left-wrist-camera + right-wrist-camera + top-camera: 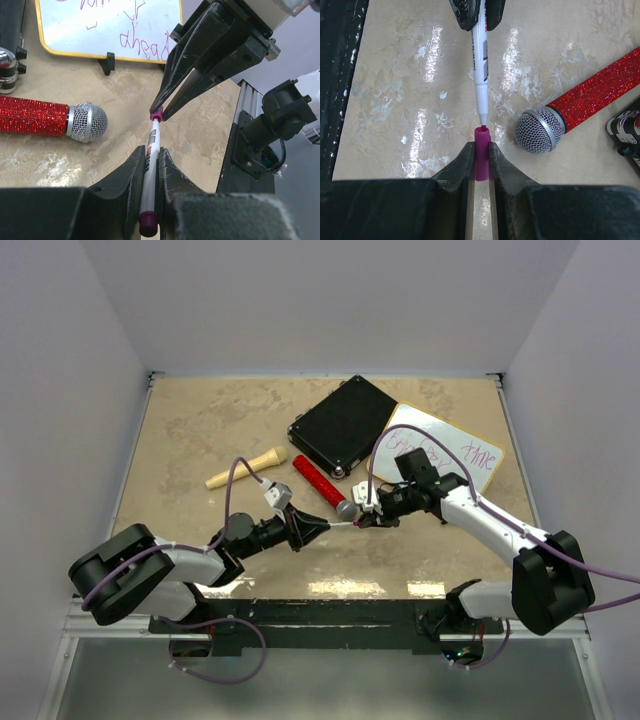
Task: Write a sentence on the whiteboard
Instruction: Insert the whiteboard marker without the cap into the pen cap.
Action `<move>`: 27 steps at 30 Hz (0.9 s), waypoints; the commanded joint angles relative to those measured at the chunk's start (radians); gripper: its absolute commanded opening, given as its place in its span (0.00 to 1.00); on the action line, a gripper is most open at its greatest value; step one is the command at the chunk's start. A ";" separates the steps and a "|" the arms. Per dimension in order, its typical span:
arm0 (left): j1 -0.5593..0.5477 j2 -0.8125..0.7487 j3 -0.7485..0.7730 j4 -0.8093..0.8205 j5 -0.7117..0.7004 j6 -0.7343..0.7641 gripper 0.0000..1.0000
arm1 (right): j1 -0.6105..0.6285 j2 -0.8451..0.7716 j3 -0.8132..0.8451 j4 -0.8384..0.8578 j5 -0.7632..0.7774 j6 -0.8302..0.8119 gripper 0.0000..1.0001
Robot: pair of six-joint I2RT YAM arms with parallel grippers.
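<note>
The whiteboard (470,468) lies at the back right with the purple sentence (440,452) scrawled across it; its yellow rim and a black foot show in the left wrist view (100,30). My left gripper (322,528) (151,150) is shut on a white marker (152,145) (480,60). My right gripper (362,520) (480,147) is shut on the marker's magenta cap (481,150) (156,115). The two grippers face each other over the table's middle. The marker's tip sits at the mouth of the cap.
A red glitter microphone (320,483) (590,97) lies just behind the grippers, its mesh head close to the cap. A black case (345,423) sits left of the whiteboard. A wooden cone-shaped handle (245,469) lies further left.
</note>
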 commanded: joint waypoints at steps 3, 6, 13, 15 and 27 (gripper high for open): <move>-0.005 0.036 0.041 0.080 0.027 0.022 0.00 | 0.006 0.006 0.045 0.020 -0.031 0.013 0.01; -0.005 0.043 0.044 0.080 0.027 0.022 0.00 | 0.007 0.005 0.047 0.020 -0.037 0.013 0.01; -0.017 0.137 0.119 0.140 0.043 0.010 0.00 | 0.029 0.016 0.059 0.022 -0.055 0.019 0.01; -0.025 0.184 0.139 0.164 0.041 0.007 0.00 | 0.030 0.014 0.059 0.021 -0.057 0.019 0.01; -0.077 0.361 0.214 0.315 0.000 0.000 0.00 | 0.032 0.008 0.062 0.040 -0.072 0.042 0.01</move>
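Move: Just inside the right fingers, the pen cap lies about 9 cm to the right of the left hand, 2 cm ahead and 3 cm lower. From the right hand, the marker's middle is about 7 cm to the left, 2 cm back and 3 cm higher, its nib at the cap's mouth. The microphone head lies roughly 8 cm ahead, 6 cm right and 8 cm below the left hand. Pushing the marker nib-first into the pen cap, the left hand creeps at first, then goes about 5 cm to the right, sinking some 2 cm and easing slightly forward, its grip kept. The right hand keeps the cap pinched, first shifts a little left towards the marker, then backs about 1.5 cm right and down, tilting about 5 degrees, pushed along by the marker. ##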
